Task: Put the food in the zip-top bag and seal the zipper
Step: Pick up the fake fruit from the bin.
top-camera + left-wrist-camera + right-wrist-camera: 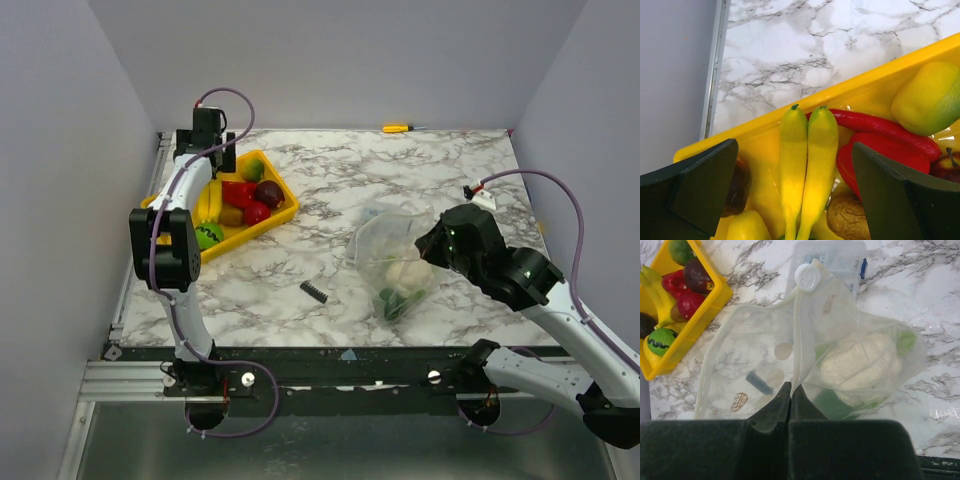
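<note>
The clear zip-top bag (383,243) lies at mid-table with a white cauliflower (411,272) and a green piece (392,304) inside. My right gripper (791,390) is shut on the bag's zipper strip (797,335), with the cauliflower (860,367) below it inside the bag (745,345). My left gripper (802,192) is open above the yellow tray (865,85), straddling two long yellow pieces (807,160). A red piece (880,145) and a yellow-green piece (932,97) lie to their right. In the top view the left gripper (212,150) hangs over the tray's far end.
The yellow tray (282,215) at the left holds several food pieces, red, green, yellow and dark purple. A small black spring-like part (313,291) lies between the tray and the bag. A yellow-handled tool (397,128) lies at the back edge. Grey walls enclose the table.
</note>
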Controlling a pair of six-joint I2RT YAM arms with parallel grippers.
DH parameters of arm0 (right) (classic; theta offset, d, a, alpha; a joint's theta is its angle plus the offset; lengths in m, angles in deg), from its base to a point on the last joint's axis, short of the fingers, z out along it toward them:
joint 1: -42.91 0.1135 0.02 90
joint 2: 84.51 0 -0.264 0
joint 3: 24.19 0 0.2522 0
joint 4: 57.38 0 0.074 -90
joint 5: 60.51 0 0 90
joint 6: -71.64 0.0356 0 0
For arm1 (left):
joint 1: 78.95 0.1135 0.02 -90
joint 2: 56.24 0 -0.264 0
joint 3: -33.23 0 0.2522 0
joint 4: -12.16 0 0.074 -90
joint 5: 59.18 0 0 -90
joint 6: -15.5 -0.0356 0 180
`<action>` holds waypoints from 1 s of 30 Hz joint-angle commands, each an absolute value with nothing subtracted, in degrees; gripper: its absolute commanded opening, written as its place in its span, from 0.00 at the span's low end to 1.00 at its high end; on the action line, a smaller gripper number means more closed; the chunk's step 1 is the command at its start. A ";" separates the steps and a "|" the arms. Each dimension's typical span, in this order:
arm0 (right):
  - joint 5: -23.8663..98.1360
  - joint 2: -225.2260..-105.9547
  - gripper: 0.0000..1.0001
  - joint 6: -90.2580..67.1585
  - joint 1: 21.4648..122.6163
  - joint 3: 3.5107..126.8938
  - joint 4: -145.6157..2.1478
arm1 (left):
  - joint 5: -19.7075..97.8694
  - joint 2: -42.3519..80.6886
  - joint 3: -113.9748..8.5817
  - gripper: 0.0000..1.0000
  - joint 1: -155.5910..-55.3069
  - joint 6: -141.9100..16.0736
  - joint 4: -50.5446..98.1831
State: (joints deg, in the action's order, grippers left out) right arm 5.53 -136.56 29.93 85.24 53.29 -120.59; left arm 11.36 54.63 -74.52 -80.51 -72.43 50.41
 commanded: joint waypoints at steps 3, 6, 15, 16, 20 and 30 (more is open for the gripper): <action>4.41 -136.16 0.00 28.78 85.57 55.28 -120.78 | 14.71 62.48 -85.13 0.99 -80.06 -79.24 58.59; 3.79 -136.05 0.00 28.56 85.58 55.54 -121.14 | 17.80 65.55 -89.87 0.99 -79.48 -78.75 61.89; 4.31 -137.24 0.00 28.39 85.61 55.49 -120.17 | 20.28 74.18 -100.76 0.98 -77.93 -77.16 72.14; 4.30 -137.25 0.00 28.39 85.60 55.40 -119.99 | 20.00 75.02 -101.28 0.98 -77.89 -77.18 73.02; 4.64 -137.77 0.00 28.39 85.57 55.22 -119.63 | 19.07 76.16 -100.98 0.99 -77.22 -75.85 73.36; 5.14 -138.82 0.00 28.03 85.60 55.74 -119.41 | 19.66 79.96 -107.04 0.92 -77.09 -76.11 77.30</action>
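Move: The pair of yellow bananas lies almost straight under the open left hand, its middle about 10 cm below and 3 cm back, 1 cm to the right. At about that same depth, the red pepper is roughly 9 cm right and level fore and aft, the potato 7 cm back and 6 cm right, and the mango some 7 cm ahead and 14 cm right. From the right hand the bananas are about 24 cm ahead, 55 cm left and 20 cm down. No touch can be made out yet: the left hand heads down over the far ends of the bananas, sinking about 7 cm in all. It first slants forward nearly 4 cm as it drops, then draws back a little while going down more steeply. The wrist tips the fingers nearly 20 degrees further down, and they stay wide open, ending either side of the two green tips. ##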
